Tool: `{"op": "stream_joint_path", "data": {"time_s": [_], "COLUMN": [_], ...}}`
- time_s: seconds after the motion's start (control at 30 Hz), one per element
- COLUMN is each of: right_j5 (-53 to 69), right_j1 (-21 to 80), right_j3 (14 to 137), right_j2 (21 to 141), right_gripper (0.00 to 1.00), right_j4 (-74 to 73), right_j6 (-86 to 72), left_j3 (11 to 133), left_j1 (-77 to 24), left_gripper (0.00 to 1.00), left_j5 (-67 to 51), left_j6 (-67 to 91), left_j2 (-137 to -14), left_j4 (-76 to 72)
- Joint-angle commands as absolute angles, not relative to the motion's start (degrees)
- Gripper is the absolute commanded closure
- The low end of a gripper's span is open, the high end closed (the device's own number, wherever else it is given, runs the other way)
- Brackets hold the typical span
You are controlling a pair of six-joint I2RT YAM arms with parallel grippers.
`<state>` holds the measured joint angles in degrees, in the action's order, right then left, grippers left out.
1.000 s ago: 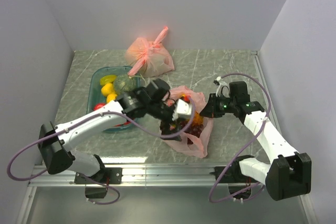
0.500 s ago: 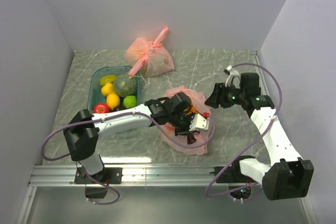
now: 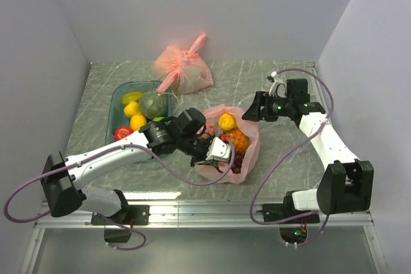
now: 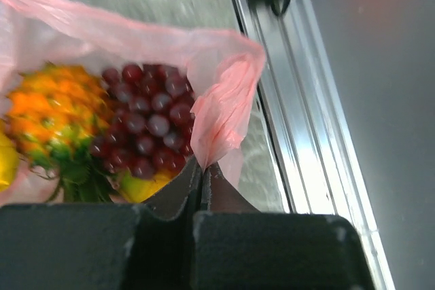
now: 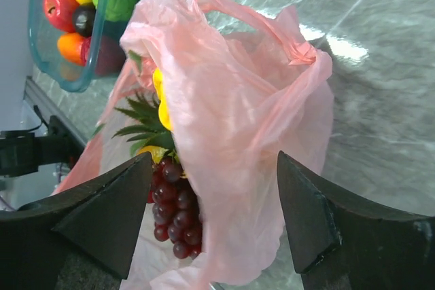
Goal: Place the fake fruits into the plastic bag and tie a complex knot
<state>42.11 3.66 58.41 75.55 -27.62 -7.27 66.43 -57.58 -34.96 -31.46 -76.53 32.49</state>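
The salmon-pink plastic bag point(image 3: 249, 147) lies open at the table's middle, holding a pineapple point(image 3: 236, 139), a yellow fruit point(image 3: 226, 121) and purple grapes point(image 3: 238, 162). My left gripper point(image 3: 216, 150) is at its near-left rim and shut on a fold of the bag point(image 4: 224, 100), beside the grapes point(image 4: 146, 117) and pineapple point(image 4: 58, 110). My right gripper point(image 3: 248, 112) hovers at the bag's far-right edge. Its jaws stand wide open, with the bag point(image 5: 238, 120) and grapes point(image 5: 177, 215) just ahead of the right gripper point(image 5: 214, 195) and nothing pinched. No knot shows on this bag.
A teal bin point(image 3: 117, 108) on the left holds a green round fruit point(image 3: 153, 104), a lemon point(image 3: 137, 122) and a red apple point(image 3: 122, 133). A paler tied pink bag point(image 3: 183, 68) sits at the back. The table's metal front rail point(image 4: 306, 134) runs close to the bag.
My left gripper went from open to shut on the bag's rim and drew back leftward. My right gripper opened and moved up to the bag's far-right edge; the bag's mouth now gapes wider.
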Motion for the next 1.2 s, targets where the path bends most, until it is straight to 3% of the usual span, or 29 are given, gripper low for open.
{"op": "stream_joint_path", "data": {"time_s": [0.0, 0.1, 0.17, 0.23, 0.3, 0.4, 0.5, 0.53, 0.83, 0.9, 1.07, 1.17], "right_j5": [43.43, 38.42, 38.14, 39.89, 43.76, 48.41, 49.57, 49.4, 48.52, 47.64, 30.87, 23.68], "right_j1": [5.97, 6.68, 6.68, 6.68, 6.68, 6.5, 6.5, 6.42, 0.35, 2.18, 16.05, 19.41], "right_j3": [59.07, 58.71, 59.32, 60.11, 61.43, 61.96, 61.0, 61.17, 68.02, 66.89, 59.35, 57.48], "right_j2": [75.41, 75.5, 76.11, 77.42, 78.31, 78.23, 75.6, 75.15, 63.73, 61.01, 61.51, 64.49], "right_gripper": [0.19, 0.19, 0.25, 0.4, 0.45, 0.65, 0.97, 1.0, 1.0, 1.0, 1.0, 1.0], "right_j4": [-23.91, -23.47, -23.73, -25.57, -27.76, -29.18, -27.69, -27.95, -30.23, -30.76, -31.38, -30.32], "right_j6": [-9.41, -8.0, -6.95, -5.8, -5.02, -4.66, -5.97, -5.98, -4.93, -3.35, 2.36, 3.59], "left_j3": [65.66, 65.83, 66.27, 67.67, 69.94, 74.17, 78.82, 80.14, 91.94, 88.96, 76.57, 70.24], "left_j1": [-56.87, -56.08, -54.5, -51.53, -49.06, -44.66, -40.97, -40.17, -37.27, -37.18, -37.09, -37.09], "left_gripper": [1.0, 1.0, 1.0, 1.0, 1.0, 1.0, 1.0, 1.0, 1.0, 1.0, 1.0, 1.0], "left_j5": [-36.3, -35.95, -36.65, -37.61, -39.71, -40.95, -41.74, -41.92, -40.79, -39.82, -39.28, -39.29], "left_j6": [-34.54, -35.24, -34.55, -32.97, -30.59, -28.83, -27.25, -27.16, -36.28, -39.8, -42.81, -42.37], "left_j2": [-76.73, -76.03, -75.59, -75.76, -76.37, -78.22, -80.06, -81.11, -80.79, -79.37, -77.96, -78.22], "left_j4": [36.56, 38.05, 38.84, 38.94, 39.37, 39.9, 38.94, 38.85, 41.31, 42.27, 42.98, 41.15]}}
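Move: The bag's far-right rim is almost between the right hand's open fingers, about 2 cm left of the hand, 2 back and 2 lower. From that hand the pineapple lies roughly 9 cm back, 5 left and 13 down. The left hand already grips the near-left rim. From it, the bag's open middle is some 7 cm forward, 5 right and slightly lower, with the grapes about 2 cm forward, 7 right and 12 down. Edging about 2 cm left, the right hand shuts on the bag's far-right rim, then hoists it some 11 cm, nose tipping up about 20 degrees, and starts down while drawing back and left. The left hand, keeping its pinch on the near-left rim, dips slightly, swings it well forward and somewhat left while rising, then drops again in step with the right. ##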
